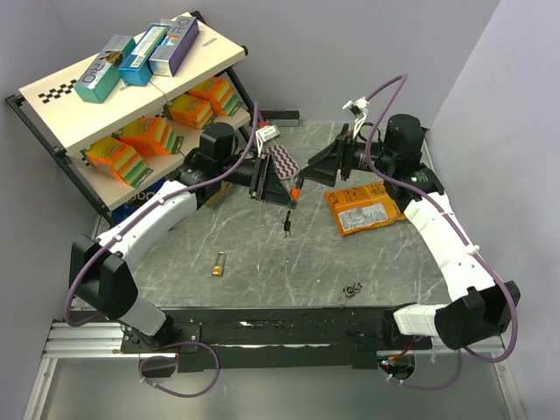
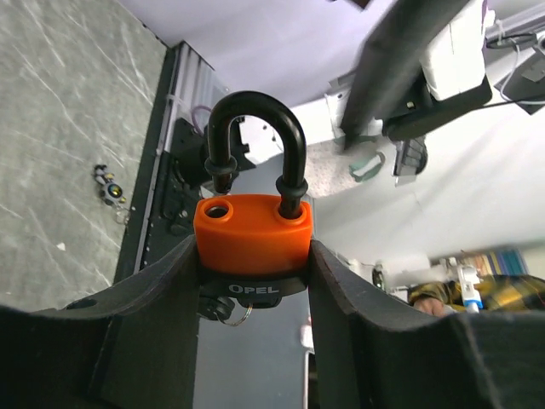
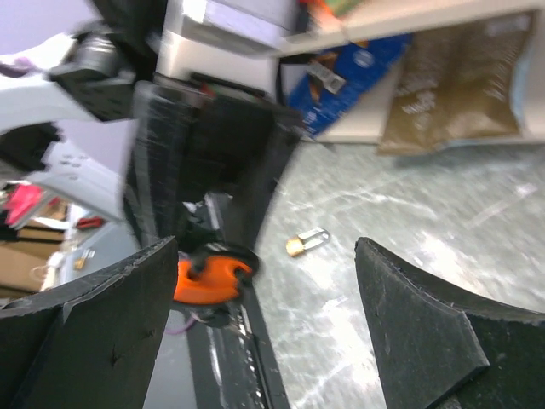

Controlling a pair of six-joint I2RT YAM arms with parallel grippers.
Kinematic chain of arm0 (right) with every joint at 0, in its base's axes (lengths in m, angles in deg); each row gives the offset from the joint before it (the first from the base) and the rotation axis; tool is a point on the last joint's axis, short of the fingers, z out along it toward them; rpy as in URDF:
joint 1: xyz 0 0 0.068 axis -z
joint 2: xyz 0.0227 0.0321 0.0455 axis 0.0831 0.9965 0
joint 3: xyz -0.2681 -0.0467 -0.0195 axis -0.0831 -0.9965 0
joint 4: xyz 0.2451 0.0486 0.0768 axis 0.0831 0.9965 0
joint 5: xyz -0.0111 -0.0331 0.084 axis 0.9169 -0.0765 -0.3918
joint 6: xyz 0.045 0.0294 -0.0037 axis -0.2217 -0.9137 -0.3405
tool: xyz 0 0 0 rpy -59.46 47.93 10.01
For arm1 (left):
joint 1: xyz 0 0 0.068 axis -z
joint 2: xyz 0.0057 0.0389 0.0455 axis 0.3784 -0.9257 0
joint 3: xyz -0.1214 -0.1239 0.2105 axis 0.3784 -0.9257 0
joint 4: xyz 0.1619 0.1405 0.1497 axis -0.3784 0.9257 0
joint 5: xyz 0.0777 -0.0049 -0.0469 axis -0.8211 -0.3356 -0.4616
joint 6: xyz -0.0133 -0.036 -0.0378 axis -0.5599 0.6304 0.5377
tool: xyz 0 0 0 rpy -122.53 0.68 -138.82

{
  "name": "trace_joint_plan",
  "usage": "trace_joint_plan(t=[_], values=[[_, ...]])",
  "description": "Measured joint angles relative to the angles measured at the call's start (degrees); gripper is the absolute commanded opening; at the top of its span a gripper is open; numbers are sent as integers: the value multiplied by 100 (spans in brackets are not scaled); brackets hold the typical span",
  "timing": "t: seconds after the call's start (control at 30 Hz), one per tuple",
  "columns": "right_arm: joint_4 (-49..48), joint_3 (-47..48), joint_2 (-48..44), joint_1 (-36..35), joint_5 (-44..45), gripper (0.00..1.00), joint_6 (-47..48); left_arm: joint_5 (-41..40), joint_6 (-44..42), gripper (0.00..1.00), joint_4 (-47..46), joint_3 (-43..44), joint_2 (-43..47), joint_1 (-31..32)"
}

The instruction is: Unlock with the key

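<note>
My left gripper (image 1: 284, 185) (image 2: 253, 247) is shut on an orange padlock (image 1: 296, 190) (image 2: 253, 234), held above the table. Its black shackle (image 2: 255, 136) has one leg lifted just clear of its hole. A black key (image 2: 217, 307) with a ring sits at the lock's underside, and another key (image 1: 288, 226) dangles below it. My right gripper (image 1: 319, 171) (image 3: 266, 256) is open just to the right of the padlock (image 3: 209, 277), holding nothing.
A small brass padlock (image 1: 219, 264) (image 3: 306, 241) lies on the grey table (image 1: 262, 262). Near the front edge is a small metal piece (image 1: 353, 290). An orange snack bag (image 1: 363, 210) lies at the right. A slanted shelf (image 1: 131, 96) with boxes stands at the back left.
</note>
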Motion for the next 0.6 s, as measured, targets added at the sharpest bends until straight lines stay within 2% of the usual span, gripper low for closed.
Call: trace_joint_plan(t=[0.17, 0.3, 0.6], values=[[-715, -72, 0, -79, -361, 87, -496, 146, 15, 1, 46, -13, 0, 31], [-885, -74, 0, -142, -520, 82, -640, 168, 20, 1, 48, -13, -2, 39], [-761, -70, 122, -374, -671, 53, -570, 164, 42, 1, 46, -13, 0, 164]])
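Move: The left fingers hold the orange lock, its middle about 1 cm ahead and 2 cm right of the left hand point, at its height. From the right hand the lock lies some 4 cm back, 6 cm left and about 1 cm below. The key hangs from the lock, roughly 7 cm back of it and 3 cm lower. The brass padlock is on the table, about 18 cm left, 3 cm ahead and 35 cm below the left hand. The right hand goes about 4 cm back and left towards the held orange lock's shackle, fingers closing partway. ##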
